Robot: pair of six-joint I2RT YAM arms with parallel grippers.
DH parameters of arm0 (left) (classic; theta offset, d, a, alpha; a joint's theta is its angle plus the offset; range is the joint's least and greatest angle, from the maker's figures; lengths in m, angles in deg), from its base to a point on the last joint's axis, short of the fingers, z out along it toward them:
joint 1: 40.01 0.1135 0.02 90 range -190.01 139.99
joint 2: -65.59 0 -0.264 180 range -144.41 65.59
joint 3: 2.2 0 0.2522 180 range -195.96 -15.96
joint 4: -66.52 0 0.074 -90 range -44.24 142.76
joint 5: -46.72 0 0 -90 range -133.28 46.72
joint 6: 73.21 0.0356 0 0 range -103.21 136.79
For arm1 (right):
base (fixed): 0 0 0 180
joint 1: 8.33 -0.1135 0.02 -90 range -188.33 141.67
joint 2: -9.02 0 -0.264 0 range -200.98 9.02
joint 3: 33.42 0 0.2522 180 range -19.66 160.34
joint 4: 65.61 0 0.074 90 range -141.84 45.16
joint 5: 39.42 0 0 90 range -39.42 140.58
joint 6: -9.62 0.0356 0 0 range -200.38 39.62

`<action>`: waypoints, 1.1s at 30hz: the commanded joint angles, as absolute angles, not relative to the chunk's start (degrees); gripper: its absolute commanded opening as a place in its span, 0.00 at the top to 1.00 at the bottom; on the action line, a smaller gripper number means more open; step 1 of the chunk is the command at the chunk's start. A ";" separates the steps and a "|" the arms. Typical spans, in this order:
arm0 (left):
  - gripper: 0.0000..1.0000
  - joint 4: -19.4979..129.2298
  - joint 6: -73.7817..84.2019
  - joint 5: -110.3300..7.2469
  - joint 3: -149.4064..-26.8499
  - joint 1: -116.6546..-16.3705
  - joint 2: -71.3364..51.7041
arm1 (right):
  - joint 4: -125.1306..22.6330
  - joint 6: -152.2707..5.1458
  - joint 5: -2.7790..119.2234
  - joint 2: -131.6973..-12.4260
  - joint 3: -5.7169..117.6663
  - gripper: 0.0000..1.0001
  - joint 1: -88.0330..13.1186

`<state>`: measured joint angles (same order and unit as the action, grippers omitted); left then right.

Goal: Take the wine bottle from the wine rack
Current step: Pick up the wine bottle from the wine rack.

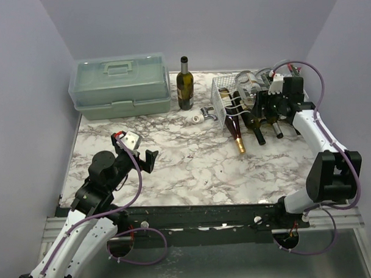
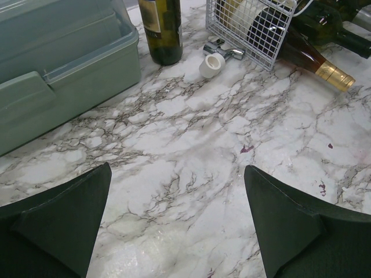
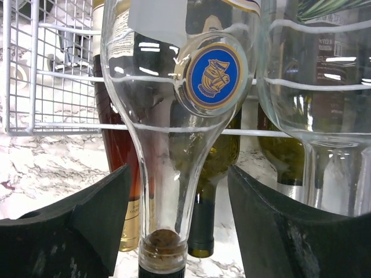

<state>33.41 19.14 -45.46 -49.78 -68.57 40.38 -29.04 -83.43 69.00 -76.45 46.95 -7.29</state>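
Observation:
The white wire wine rack (image 1: 222,94) stands at the back right of the marble table, with several bottles lying in it, necks toward me. My right gripper (image 1: 261,103) is at its front. In the right wrist view the clear wine bottle (image 3: 168,116), with a blue round emblem and a cork in its neck, rests on the rack's wire (image 3: 58,124). The right gripper (image 3: 179,220) straddles that neck, open, with a thin gap on the left and a wider one on the right. My left gripper (image 1: 151,157) hovers open over bare marble, its jaws (image 2: 177,168) holding nothing.
A pale green toolbox (image 1: 121,86) sits at the back left, and a dark bottle (image 1: 184,84) stands upright beside it. A small white cap (image 2: 211,65) and a metal piece (image 1: 209,114) lie near the rack. An amber gold-foiled bottle (image 1: 236,134) and a dark green one (image 1: 257,130) stick out of the rack.

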 commanded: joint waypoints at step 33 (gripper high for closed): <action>0.01 34.37 18.97 -46.53 -49.18 -68.23 42.54 | -27.89 -82.86 61.81 -82.00 50.49 0.62 -12.00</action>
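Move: The clear wine bottle on the rack's top tier has its neck already between my right hand's open fingers; its middle lies about 6 cm ahead, 5 cm left and 4 cm below. Another clear bottle lies about 6 cm ahead, 2 cm right and 4 cm down. Some 10 cm lower, the green bottle lies 6 cm left and the gold-capped bottle 11 cm left, both 1 cm back. From my left hand, the clear bottle is about 34 cm right, 22 cm ahead and 8 cm down. I ease my right hand down about 3 cm over the clear bottle's neck, edging roughly 1 cm left and a touch forward towards the shoulder while my fingertips tip down some 5 degrees. My fingers narrow from about seven-tenths open to half, closing in on both sides of the neck; firm contact can't be made out. ##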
